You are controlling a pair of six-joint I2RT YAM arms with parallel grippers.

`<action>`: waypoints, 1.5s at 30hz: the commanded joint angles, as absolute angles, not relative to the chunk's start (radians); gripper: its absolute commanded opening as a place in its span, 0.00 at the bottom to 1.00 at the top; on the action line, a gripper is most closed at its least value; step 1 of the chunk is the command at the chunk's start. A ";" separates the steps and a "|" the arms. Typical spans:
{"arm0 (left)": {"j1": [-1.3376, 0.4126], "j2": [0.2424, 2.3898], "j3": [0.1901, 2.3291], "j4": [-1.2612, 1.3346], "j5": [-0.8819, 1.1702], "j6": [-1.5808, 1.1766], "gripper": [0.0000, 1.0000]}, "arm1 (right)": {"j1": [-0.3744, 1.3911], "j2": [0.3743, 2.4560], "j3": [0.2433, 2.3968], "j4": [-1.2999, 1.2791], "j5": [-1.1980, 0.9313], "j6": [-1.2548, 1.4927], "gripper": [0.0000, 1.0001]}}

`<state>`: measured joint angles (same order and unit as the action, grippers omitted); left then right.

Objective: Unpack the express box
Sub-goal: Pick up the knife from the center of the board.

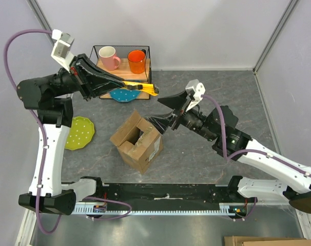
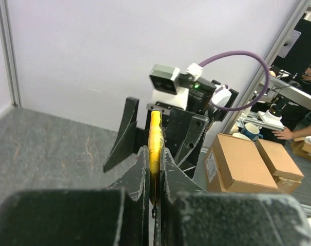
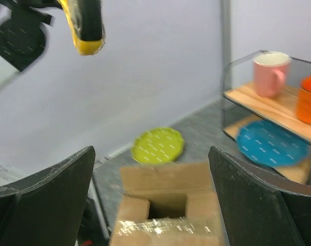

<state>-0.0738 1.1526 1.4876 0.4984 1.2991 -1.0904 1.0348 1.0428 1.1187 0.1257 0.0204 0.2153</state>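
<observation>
The express box (image 1: 137, 141) is a brown carton standing mid-table, its top flaps parted around a dark opening. In the right wrist view the express box (image 3: 166, 215) lies just below and ahead, with shiny tape on its near flap. My right gripper (image 1: 164, 110) hovers at the box's upper right corner, jaws wide open and empty; the right gripper (image 3: 150, 154) frames the opening. My left gripper (image 1: 135, 86) is raised behind the box, shut on a yellow-handled cutter (image 1: 148, 89). That cutter (image 2: 155, 138) sits pinched between the left gripper's (image 2: 155, 154) jaws.
A wire rack (image 1: 148, 51) at the back holds a pink mug (image 1: 109, 57) and an orange mug (image 1: 137, 61), with a blue plate (image 1: 123, 95) underneath. A green plate (image 1: 79, 132) lies left of the box. Walls close in on three sides.
</observation>
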 commanded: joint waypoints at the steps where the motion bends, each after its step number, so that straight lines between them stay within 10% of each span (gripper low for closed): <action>1: -0.072 1.157 1.548 0.647 1.243 -1.238 0.02 | 1.002 1.090 1.140 0.483 -0.259 0.399 0.98; 15: -0.072 1.111 1.344 0.815 1.200 -1.348 0.02 | 0.957 1.331 1.144 1.058 -0.350 0.627 0.82; 45: -0.071 1.037 1.213 0.792 1.186 -1.351 0.02 | 0.956 1.466 1.270 1.118 -0.402 0.623 0.26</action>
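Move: The yellow knife sticks out to the right from the left hand's shut fingers, its middle some 5 cm right of that hand and about 1 cm above it, level fore and aft. From the open right hand, the knife's middle lies about 10 cm left and 10 cm above, neither ahead nor back. The cardboard box stands about 33 cm below the right hand and 8 cm left, level with it fore and aft; the blue plate is roughly 23 cm ahead, 17 cm left and 37 cm below. The knife's free end is approached by the right hand, which climbs about 9 cm and goes some 6 cm left, most of it early on, turning about 25 degrees counter-clockwise while rolling its left side up some 30 degrees to line up facing the left gripper. Its wide-open fingers come around the handle and close most of the way; the left hand keeps its pinch and sinks about 2 cm. ##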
